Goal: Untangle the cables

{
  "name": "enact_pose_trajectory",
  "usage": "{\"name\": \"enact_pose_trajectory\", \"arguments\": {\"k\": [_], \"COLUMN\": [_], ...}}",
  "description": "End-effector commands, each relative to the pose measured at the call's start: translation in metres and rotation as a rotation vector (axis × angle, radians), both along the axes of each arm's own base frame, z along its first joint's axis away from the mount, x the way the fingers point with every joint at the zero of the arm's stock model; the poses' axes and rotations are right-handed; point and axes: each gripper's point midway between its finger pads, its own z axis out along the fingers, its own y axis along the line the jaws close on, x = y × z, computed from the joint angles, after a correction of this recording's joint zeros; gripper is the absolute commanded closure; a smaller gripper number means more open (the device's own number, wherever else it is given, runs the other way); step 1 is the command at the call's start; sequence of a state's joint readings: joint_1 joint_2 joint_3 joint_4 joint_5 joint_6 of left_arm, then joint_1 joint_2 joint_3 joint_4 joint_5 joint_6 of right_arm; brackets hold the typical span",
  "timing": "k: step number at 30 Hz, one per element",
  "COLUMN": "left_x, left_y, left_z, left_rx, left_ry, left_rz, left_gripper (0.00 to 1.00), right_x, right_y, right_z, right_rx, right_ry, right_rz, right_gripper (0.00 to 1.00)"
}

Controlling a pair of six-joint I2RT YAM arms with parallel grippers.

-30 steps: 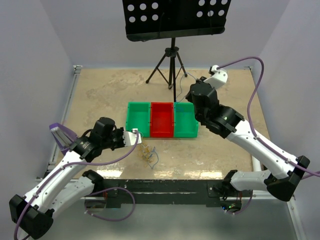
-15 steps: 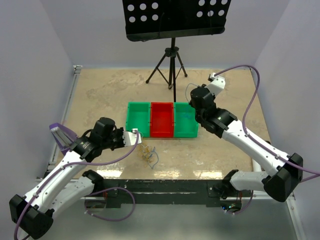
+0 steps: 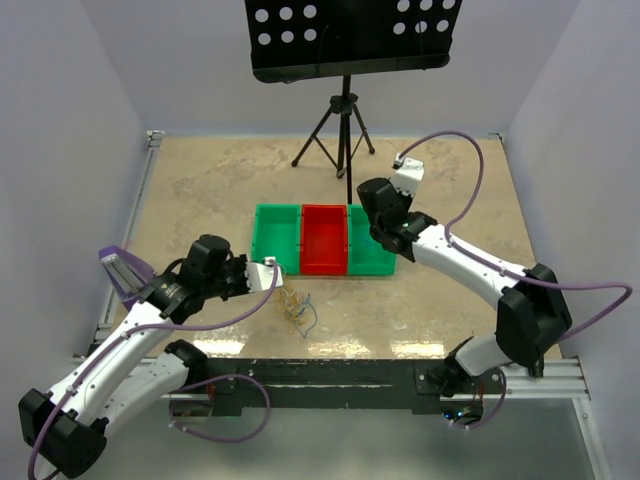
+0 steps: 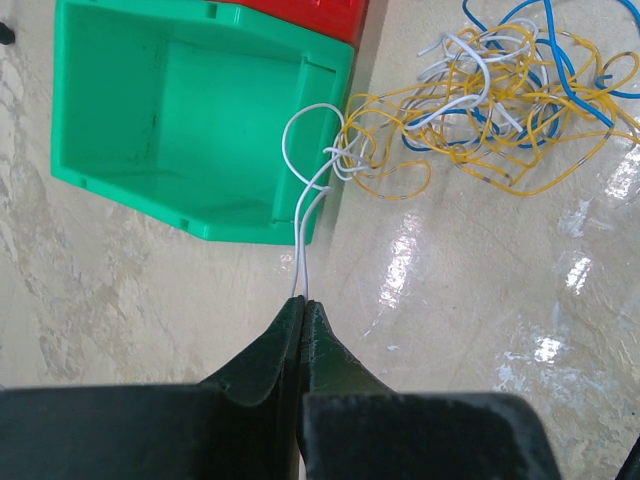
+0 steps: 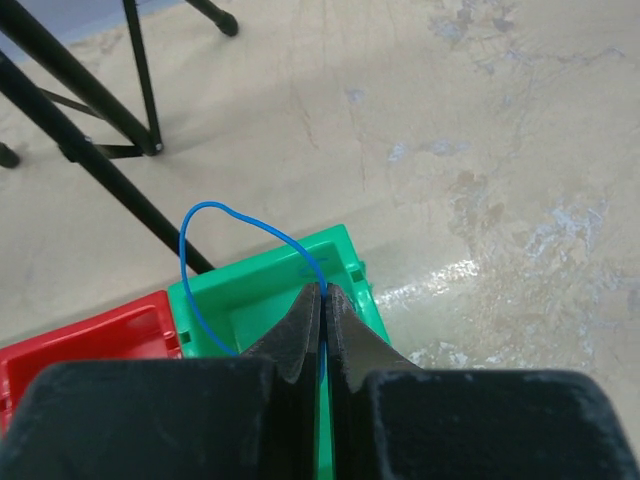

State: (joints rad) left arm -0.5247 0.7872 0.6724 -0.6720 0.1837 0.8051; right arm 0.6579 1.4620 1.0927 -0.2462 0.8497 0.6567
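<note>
A tangle of thin yellow, blue and white cables (image 3: 297, 308) lies on the table in front of the bins; it also shows in the left wrist view (image 4: 490, 100). My left gripper (image 3: 272, 268) is shut on a white cable (image 4: 305, 180) that runs from its closed tips (image 4: 303, 302) past the corner of the left green bin (image 4: 150, 110) into the tangle. My right gripper (image 3: 384, 240) is over the right green bin (image 3: 372, 258). It is shut (image 5: 322, 292) on a blue cable (image 5: 184, 256) that arcs in a loop above that bin (image 5: 260, 300).
Three bins stand in a row mid-table: green (image 3: 277, 235), red (image 3: 324, 238), green. A black music stand on a tripod (image 3: 345, 130) stands behind them; its legs show in the right wrist view (image 5: 100, 170). White walls close off the table on three sides.
My right arm has swung left and down, bringing its gripper with the blue cable over the right green bin. The left arm and the tangle have not moved.
</note>
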Motion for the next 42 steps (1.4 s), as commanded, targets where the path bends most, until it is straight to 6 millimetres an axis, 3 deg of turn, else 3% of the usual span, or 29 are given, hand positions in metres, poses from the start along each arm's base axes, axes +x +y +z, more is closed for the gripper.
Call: {"name": "enact_pose_trajectory", "arguments": {"k": [1, 6, 25, 33, 35, 37, 42], "left_x": [0.005, 0.006, 0.006, 0.006, 0.006, 0.004, 0.003], "left_y": [-0.001, -0.002, -0.001, -0.002, -0.005, -0.007, -0.007], "left_z": [0.003, 0.002, -0.001, -0.001, 0.002, 0.004, 0.004], "left_rx": [0.001, 0.002, 0.011, 0.0, -0.013, -0.024, -0.029], "left_ry": [-0.019, -0.013, -0.013, -0.015, -0.01, -0.003, 0.001], "left_rz": [-0.004, -0.004, -0.005, -0.005, -0.006, -0.015, -0.011], "left_gripper": [1.0, 1.0, 1.0, 1.0, 1.0, 1.0, 1.0], "right_x": [0.008, 0.013, 0.012, 0.009, 0.011, 0.01, 0.001], "right_y": [-0.016, -0.02, 0.017, 0.03, 0.034, 0.036, 0.039], "right_z": [0.006, -0.016, -0.111, -0.12, -0.115, -0.111, -0.079], "right_rx": [-0.074, -0.149, -0.068, -0.011, -0.003, 0.007, 0.09], "right_ry": [-0.049, -0.001, 0.194, 0.226, 0.231, 0.238, 0.203], "right_rz": [-0.092, -0.132, -0.01, 0.039, 0.048, 0.054, 0.086], "right_gripper": [1.0, 1.0, 1.0, 1.0, 0.91, 0.72, 0.5]}}
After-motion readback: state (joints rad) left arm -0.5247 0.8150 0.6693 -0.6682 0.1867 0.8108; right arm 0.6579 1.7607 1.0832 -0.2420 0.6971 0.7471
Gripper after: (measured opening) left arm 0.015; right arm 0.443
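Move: The right gripper holds the blue cable. The right green bin that it is bound for has its middle about 17 cm below, some 3 cm left and 3 cm back of the gripper. The red bin lies beside it, roughly 13 cm left and 3 cm back of the gripper, and the stand's foot about 7 cm ahead and 8 cm left. From the left gripper, the right green bin is roughly 14 cm ahead and 27 cm to the right. Lower the right gripper about 13 cm with the blue cable still pinched, down towards the right green bin. Over the lower part, ease it some 4 cm to the left and tip the fingers further down, about 15 degrees in all. Once down, open the fingers to nearly half and let go of the cable. ##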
